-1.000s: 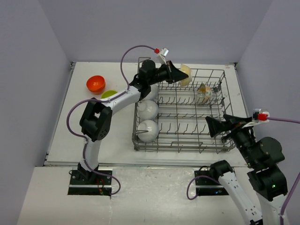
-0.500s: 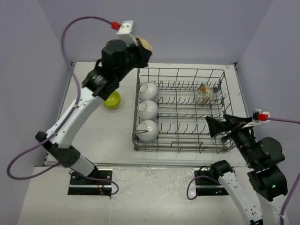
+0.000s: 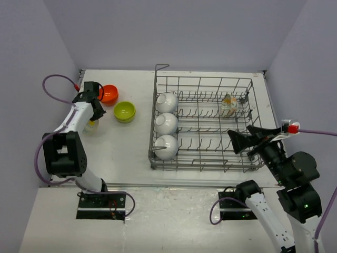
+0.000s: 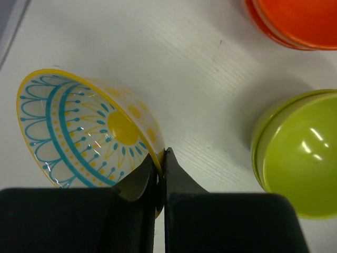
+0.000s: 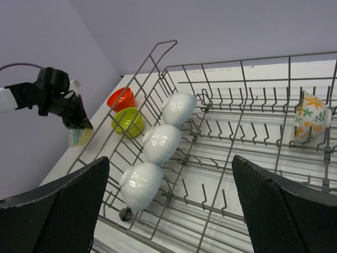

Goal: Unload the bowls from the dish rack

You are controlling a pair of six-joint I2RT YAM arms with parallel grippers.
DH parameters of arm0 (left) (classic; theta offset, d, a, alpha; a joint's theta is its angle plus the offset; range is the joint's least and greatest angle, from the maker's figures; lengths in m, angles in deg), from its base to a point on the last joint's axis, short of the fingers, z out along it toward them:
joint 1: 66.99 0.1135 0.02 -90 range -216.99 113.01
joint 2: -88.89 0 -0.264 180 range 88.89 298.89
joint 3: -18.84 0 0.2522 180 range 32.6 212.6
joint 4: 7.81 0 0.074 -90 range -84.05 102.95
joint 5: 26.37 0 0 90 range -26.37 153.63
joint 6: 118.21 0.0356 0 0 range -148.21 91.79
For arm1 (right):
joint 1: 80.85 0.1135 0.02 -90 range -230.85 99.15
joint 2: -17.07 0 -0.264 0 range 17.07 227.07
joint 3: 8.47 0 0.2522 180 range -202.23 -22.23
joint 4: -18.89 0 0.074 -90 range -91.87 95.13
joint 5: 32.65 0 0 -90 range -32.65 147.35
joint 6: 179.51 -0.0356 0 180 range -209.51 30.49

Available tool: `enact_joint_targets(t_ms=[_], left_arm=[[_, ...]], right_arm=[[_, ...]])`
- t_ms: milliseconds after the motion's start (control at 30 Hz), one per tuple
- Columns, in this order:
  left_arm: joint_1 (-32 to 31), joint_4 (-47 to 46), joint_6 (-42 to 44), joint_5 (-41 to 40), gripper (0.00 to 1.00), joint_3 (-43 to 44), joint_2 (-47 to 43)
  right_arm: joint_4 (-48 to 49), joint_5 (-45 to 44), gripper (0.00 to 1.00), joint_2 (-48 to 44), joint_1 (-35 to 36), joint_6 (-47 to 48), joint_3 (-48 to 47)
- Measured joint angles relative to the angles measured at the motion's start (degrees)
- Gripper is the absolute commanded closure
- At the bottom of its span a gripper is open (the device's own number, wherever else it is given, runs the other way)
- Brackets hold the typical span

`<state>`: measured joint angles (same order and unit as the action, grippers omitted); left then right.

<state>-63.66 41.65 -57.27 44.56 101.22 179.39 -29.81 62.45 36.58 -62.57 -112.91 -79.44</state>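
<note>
The grey wire dish rack (image 3: 202, 167) holds three white bowls in its left column (image 3: 167, 101) (image 3: 166, 123) (image 3: 165, 146) and a patterned bowl (image 3: 229, 104) at the back right. My left gripper (image 4: 161, 158) is shut on the rim of a cream bowl with a teal and yellow pattern (image 4: 79, 132). That bowl hangs tilted low over the table's far left (image 3: 91, 125). My right gripper (image 5: 171, 211) is open with nothing between its fingers, above the rack's front right (image 3: 243, 141).
An orange-red bowl stack (image 3: 108, 94) and a lime-green bowl stack (image 3: 125, 111) stand on the table left of the rack, close to the held bowl. The rack's tall corner post (image 3: 157, 71) rises at its back left. Walls enclose the table.
My left arm has carried the patterned bowl from the back of the rack, up and leftward, then down to the table's far left. The right arm has not moved.
</note>
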Motion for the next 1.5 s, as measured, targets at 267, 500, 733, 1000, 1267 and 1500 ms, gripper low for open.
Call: enact_joint_targets(t_ms=[267,500,733,1000,1267,1500], left_arm=[[0.0,-0.4,0.0,3.3,1.0,3.2,8.6],[-0.1,-1.4,0.9,3.7,1.0,8.4,16.3],[-0.8,-1.2,2.2,3.3,0.53,9.7,17.2],[-4.2,0.0,2.3,2.6,0.25,9.7,12.8],[-18.1,0.3,1.6,0.9,0.0,11.5,-12.1],[-30.0,-1.5,0.7,3.1,0.0,8.9,-34.2]], right_arm=[[0.0,0.7,0.01,0.6,0.0,0.1,0.0],[-0.1,0.6,0.01,0.6,0.0,0.1,0.0],[0.0,0.6,0.01,0.6,0.0,0.1,0.1],[0.4,0.6,0.01,2.5,0.0,0.1,0.3],[0.7,-3.8,0.01,11.2,0.0,0.4,-0.2],[-1.6,-24.0,0.01,36.2,0.0,4.5,-10.4]])
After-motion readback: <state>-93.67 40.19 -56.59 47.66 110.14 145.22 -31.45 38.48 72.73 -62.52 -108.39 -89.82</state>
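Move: The left hand holds a patterned bowl by its rim; its clear landing spot on the table is about 5 cm ahead, 2 cm left and 8 cm below. At that lower height, the green bowl is some 11 cm ahead and 12 cm right, the orange one 19 cm ahead and 3 cm right. From the right hand, the last patterned bowl in the rack lies roughly 32 cm ahead, 7 cm right and 28 cm below; the farthest white bowl stands 33 cm to the left of it. Down and forward, about 5 cm each way, the left hand brings its pinched bowl onto the table beside the green bowl, opens wide and frees the rim, then climbs fast some 30 cm, veering right and back as its fingers tip up. The right hand, at first nearly still, reaches forward 13 cm and sinks 6 cm towards the rack's last patterned bowl, fingers still wide, tipping down and turning clockwise. ##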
